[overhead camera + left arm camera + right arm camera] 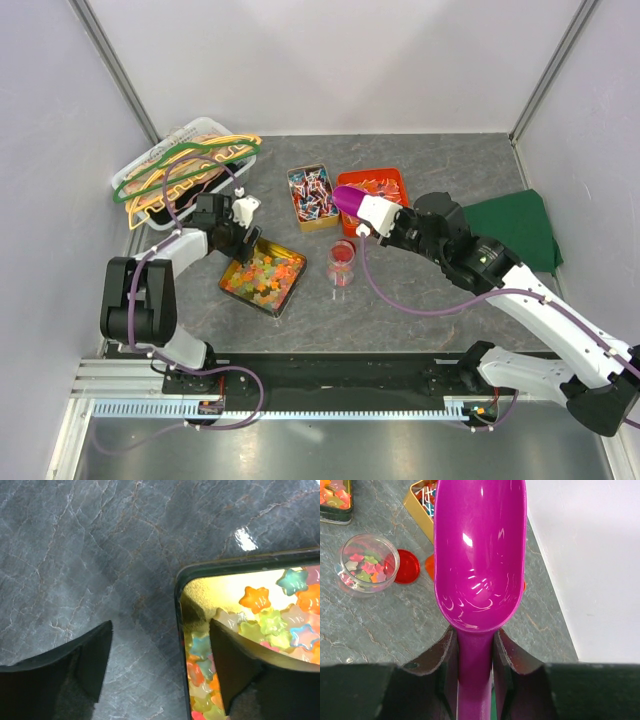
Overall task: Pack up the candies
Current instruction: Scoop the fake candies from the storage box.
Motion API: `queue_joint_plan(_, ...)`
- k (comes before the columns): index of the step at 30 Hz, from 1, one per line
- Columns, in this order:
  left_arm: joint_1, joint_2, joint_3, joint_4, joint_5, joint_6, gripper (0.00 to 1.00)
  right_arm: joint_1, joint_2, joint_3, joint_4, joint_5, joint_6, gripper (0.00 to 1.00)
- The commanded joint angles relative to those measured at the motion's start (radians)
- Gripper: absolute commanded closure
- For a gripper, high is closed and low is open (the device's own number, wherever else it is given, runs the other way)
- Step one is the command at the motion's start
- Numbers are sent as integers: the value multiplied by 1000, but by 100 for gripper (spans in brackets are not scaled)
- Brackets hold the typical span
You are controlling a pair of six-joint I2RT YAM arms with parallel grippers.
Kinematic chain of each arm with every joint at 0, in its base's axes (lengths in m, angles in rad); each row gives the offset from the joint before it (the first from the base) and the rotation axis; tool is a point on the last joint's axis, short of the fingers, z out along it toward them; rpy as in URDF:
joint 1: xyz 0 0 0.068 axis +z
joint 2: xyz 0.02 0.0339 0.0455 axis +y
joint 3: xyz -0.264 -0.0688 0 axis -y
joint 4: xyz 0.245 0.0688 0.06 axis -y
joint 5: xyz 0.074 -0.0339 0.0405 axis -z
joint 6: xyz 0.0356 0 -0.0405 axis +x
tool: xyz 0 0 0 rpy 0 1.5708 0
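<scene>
Colourful star-shaped candies [262, 278] [255, 600] fill a black-rimmed tin [285, 300] [225, 567] at centre left. My left gripper [240, 222] [160, 630] is open and straddles that tin's corner wall, one finger inside over the candies, the other outside over bare table. Wrapped lollipops [312, 195] [425, 492] lie in a gold tin behind. A clear jar [341, 270] [367, 565] holds a few candies, its red lid [343, 247] [405, 566] beside it. My right gripper [375, 215] [475, 640] is shut on the handle of an empty purple scoop [350, 198] [480, 555], raised above an orange tin's edge.
An orange tin [375, 190] sits under the scoop. A white basket of wire hangers [185, 165] stands at the back left. A green cloth [515, 225] lies at the right by the wall. Grey walls close in three sides.
</scene>
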Motion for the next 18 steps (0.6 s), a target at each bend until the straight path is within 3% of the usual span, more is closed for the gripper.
queue_joint_plan(1, 6, 26, 49, 47, -14, 34, 21, 8, 0, 21, 23, -12, 12, 100)
queue_joint_plan(8, 6, 53, 55, 52, -17, 39, 39, 28, 20, 44, 0, -8, -2, 100)
queue_joint_plan(13, 3, 59, 52, 51, -11, 48, 46, 55, 60, 109, -35, 34, -34, 100)
queue_joint_plan(14, 3, 58, 53, 52, -9, 48, 52, 66, 66, 121, -47, 37, -45, 100)
queue_joint_plan(18, -3, 58, 58, 54, -15, 48, 61, 98, 111, 197, -93, 50, -77, 100)
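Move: The candy tray's middle is some 5 cm back from and 6 cm right of the open left gripper, 2 cm lower. The hanger basket sits about 21 cm ahead and 14 cm left of that gripper, 2 cm higher; the gold candy box 19 cm ahead and 20 cm right, level in height. From the right hand, holding the scoop, the tray is roughly 30 cm left, level ahead, 25 cm down; the jar about 10 cm left, 2 cm ahead, 23 cm down. Close the left fingers to about half their starting gap around the tray's left wall near its far corner, one finger inside and one outside, while easing forward and down about 1 cm each, until the inner finger meets the wall. Keep the scoop gripped in the right hand and swing it about 2 cm left towards the tray, dipping slightly before rising back, with a slight counter-clockwise turn. ##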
